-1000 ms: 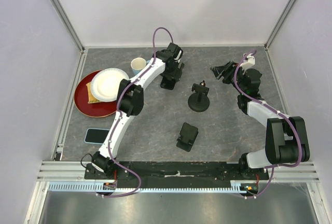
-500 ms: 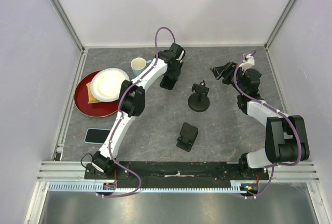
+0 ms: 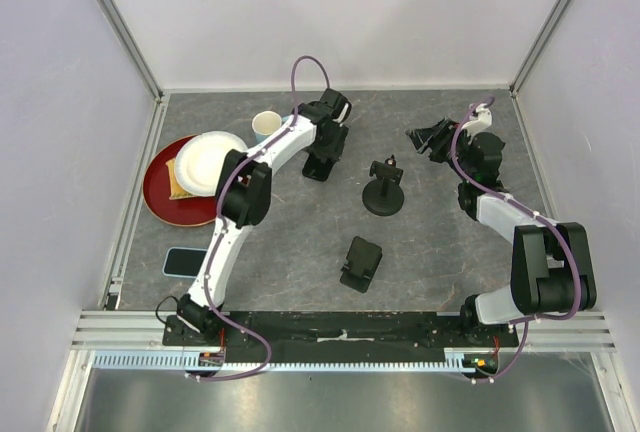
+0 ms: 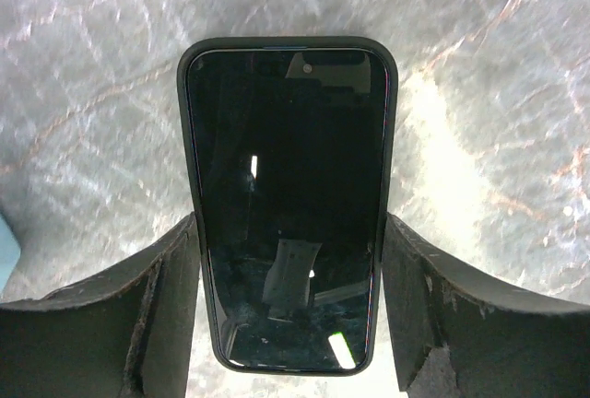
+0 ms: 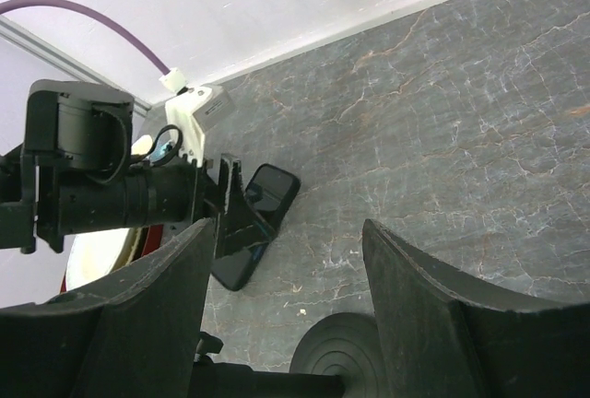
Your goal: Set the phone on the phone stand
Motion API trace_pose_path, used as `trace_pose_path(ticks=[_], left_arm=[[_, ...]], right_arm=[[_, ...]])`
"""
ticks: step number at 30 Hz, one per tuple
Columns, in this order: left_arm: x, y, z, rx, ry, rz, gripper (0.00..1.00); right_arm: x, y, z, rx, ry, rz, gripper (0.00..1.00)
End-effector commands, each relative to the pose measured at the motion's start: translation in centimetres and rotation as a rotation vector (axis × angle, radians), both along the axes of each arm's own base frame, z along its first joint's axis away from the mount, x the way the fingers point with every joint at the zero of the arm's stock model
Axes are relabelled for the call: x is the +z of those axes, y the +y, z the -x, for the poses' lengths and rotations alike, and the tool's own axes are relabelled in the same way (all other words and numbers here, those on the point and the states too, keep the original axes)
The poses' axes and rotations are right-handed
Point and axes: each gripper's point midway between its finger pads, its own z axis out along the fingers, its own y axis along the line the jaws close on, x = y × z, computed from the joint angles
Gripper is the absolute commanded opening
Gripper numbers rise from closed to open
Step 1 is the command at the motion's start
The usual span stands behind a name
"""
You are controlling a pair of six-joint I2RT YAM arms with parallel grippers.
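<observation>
A black phone (image 4: pixel 286 195) is between the fingers of my left gripper (image 4: pixel 290 232), which press on its two long sides. In the top view this gripper (image 3: pixel 321 157) is at the far middle of the table with the phone (image 3: pixel 316 168) under it. I cannot tell whether the phone is lifted off the table. A black phone stand with a round base (image 3: pixel 383 195) stands just to the right of it. The stand's base shows in the right wrist view (image 5: pixel 346 352). My right gripper (image 3: pixel 428 139) is open and empty at the far right, facing the phone (image 5: pixel 273 188).
A small black folding stand (image 3: pixel 361 263) sits near the middle front. A second phone in a light case (image 3: pixel 187 261) lies at the near left. A red plate (image 3: pixel 160 202) with a white plate (image 3: pixel 208 160) and a cup (image 3: pixel 266 127) are at the far left.
My left gripper has shifted a little to the left and nearer, with the black phone between its fingers. The right arm has not moved.
</observation>
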Motion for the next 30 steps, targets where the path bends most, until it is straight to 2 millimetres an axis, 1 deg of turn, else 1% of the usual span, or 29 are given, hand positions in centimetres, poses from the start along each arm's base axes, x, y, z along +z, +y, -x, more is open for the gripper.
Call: trace_pose_path(ticks=[1,2,3,5,6,7,8,9,10,11,12,13,14,15,16,17,18,19,20,21,22,23,24,25,26,27,28,29,30], left_arm=[[8.3,0.2,-0.3,0.08,-0.134,0.115,0.02],[9.1,0.1,-0.3,0.087,-0.155,0.132,0.02],[9.5,0.5,0.4,0.092,-0.153,0.135,0.02],[10.5,0.7,0.6,0.113,-0.177,0.158,0.02],[10.0,1.1,1.2,0.119,-0.163,0.151,0.02],[11.4,1.2,1.5,0.126,-0.184,0.172,0.02],[11.8,1.2,1.5,0.128,-0.195,0.182,0.02],[11.6,1.5,2.0,0.131,-0.19,0.18,0.02],[12.8,1.7,2.3,0.136,-0.208,0.196,0.02],[13.3,1.8,2.5,0.139,-0.216,0.202,0.02],[13.2,2.1,3.0,0.148,-0.212,0.202,0.02],[15.0,2.4,3.4,0.149,-0.239,0.226,0.02],[15.6,2.6,3.7,0.154,-0.254,0.236,0.02],[15.3,2.9,4.2,0.163,-0.257,0.238,0.02],[16.2,3.2,4.6,0.168,-0.277,0.253,0.02],[18.5,3.6,5.1,0.172,-0.32,0.283,0.02],[18.6,4.1,5.7,0.179,-0.335,0.291,0.02],[19.3,4.4,6.1,0.187,-0.353,0.303,0.02],[22.0,5.0,7.0,0.187,-0.403,0.343,0.02],[21.5,5.3,7.9,0.189,-0.396,0.353,0.02],[22.6,5.2,8.1,0.183,-0.431,0.394,0.02],[25.3,5.5,9.2,0.172,-0.488,0.454,0.02],[24.2,5.3,10.3,0.145,-0.461,0.478,0.02],[25.6,5.0,10.6,0.122,-0.504,0.53,0.02],[24.6,5.0,11.5,0.101,-0.492,0.542,0.02],[26.2,4.6,12.9,0.043,-0.514,0.596,0.02],[26.6,4.6,13.3,0.024,-0.535,0.616,0.02],[26.2,4.3,13.8,-0.006,-0.54,0.641,0.02],[27.3,4.2,14.7,-0.041,-0.566,0.674,0.02]], right_arm=[[1.0,-0.2,-0.2,0.001,-0.041,-0.003,0.73],[0.9,-0.2,-0.2,0.001,-0.04,-0.002,0.72],[1.0,-0.2,-0.2,0.0,-0.041,-0.002,0.73],[0.9,-0.3,-0.3,-0.004,-0.039,-0.004,0.73],[0.9,-0.3,-0.3,-0.004,-0.039,-0.004,0.72],[0.9,-0.4,-0.3,-0.005,-0.039,-0.003,0.73],[0.8,-0.4,-0.3,-0.005,-0.038,-0.003,0.73],[0.8,-0.5,-0.3,-0.008,-0.033,-0.005,0.73],[0.8,-0.4,-0.3,-0.005,-0.035,-0.005,0.73],[0.8,-0.5,-0.4,-0.007,-0.033,-0.005,0.73],[0.8,-0.5,-0.4,-0.008,-0.034,-0.004,0.73],[0.7,-0.5,-0.4,-0.007,-0.032,-0.004,0.73],[0.7,-0.6,-0.4,-0.008,-0.031,-0.004,0.73],[0.5,-0.6,-0.4,-0.008,-0.026,-0.004,0.73],[0.7,-0.6,-0.5,-0.01,-0.028,-0.002,0.73],[0.6,-0.6,-0.5,-0.01,-0.025,-0.002,0.73],[0.6,-0.6,-0.5,-0.005,-0.025,0.0,0.73],[0.6,-0.6,-0.5,-0.003,-0.027,0.004,0.73],[0.6,-0.6,-0.5,-0.001,-0.028,0.007,0.74],[0.4,-0.5,-0.6,0.0,-0.021,0.004,0.75],[0.4,-0.5,-0.7,0.005,-0.027,0.011,0.75],[0.3,-0.3,-0.7,0.013,-0.025,0.009,0.75],[0.0,-0.2,-0.9,0.019,-0.017,0.007,0.75],[0.1,0.0,-0.9,0.035,-0.019,0.004,0.75],[0.1,0.2,-0.8,0.044,-0.016,-0.002,0.75],[0.1,0.3,-0.8,0.047,-0.015,-0.003,0.75],[0.0,0.2,-0.8,0.042,-0.01,-0.004,0.75],[0.2,0.2,-0.7,0.044,-0.011,-0.005,0.75],[0.3,0.2,-0.6,0.048,-0.011,-0.004,0.75]])
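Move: The left hand already grips the phone by its edges, low over the table. From this hand the phone stand is about 10 cm back, 15 cm right and 4 cm up; the mug is 6 cm ahead and 13 cm left, the white plate 26 cm left and 3 cm back. From the idle right hand the stand is some 5 cm back, 5 cm left and 13 cm below. Keeping its grip on the phone, the left hand lifts about 22 cm and draws back 14 cm, tilting up. ##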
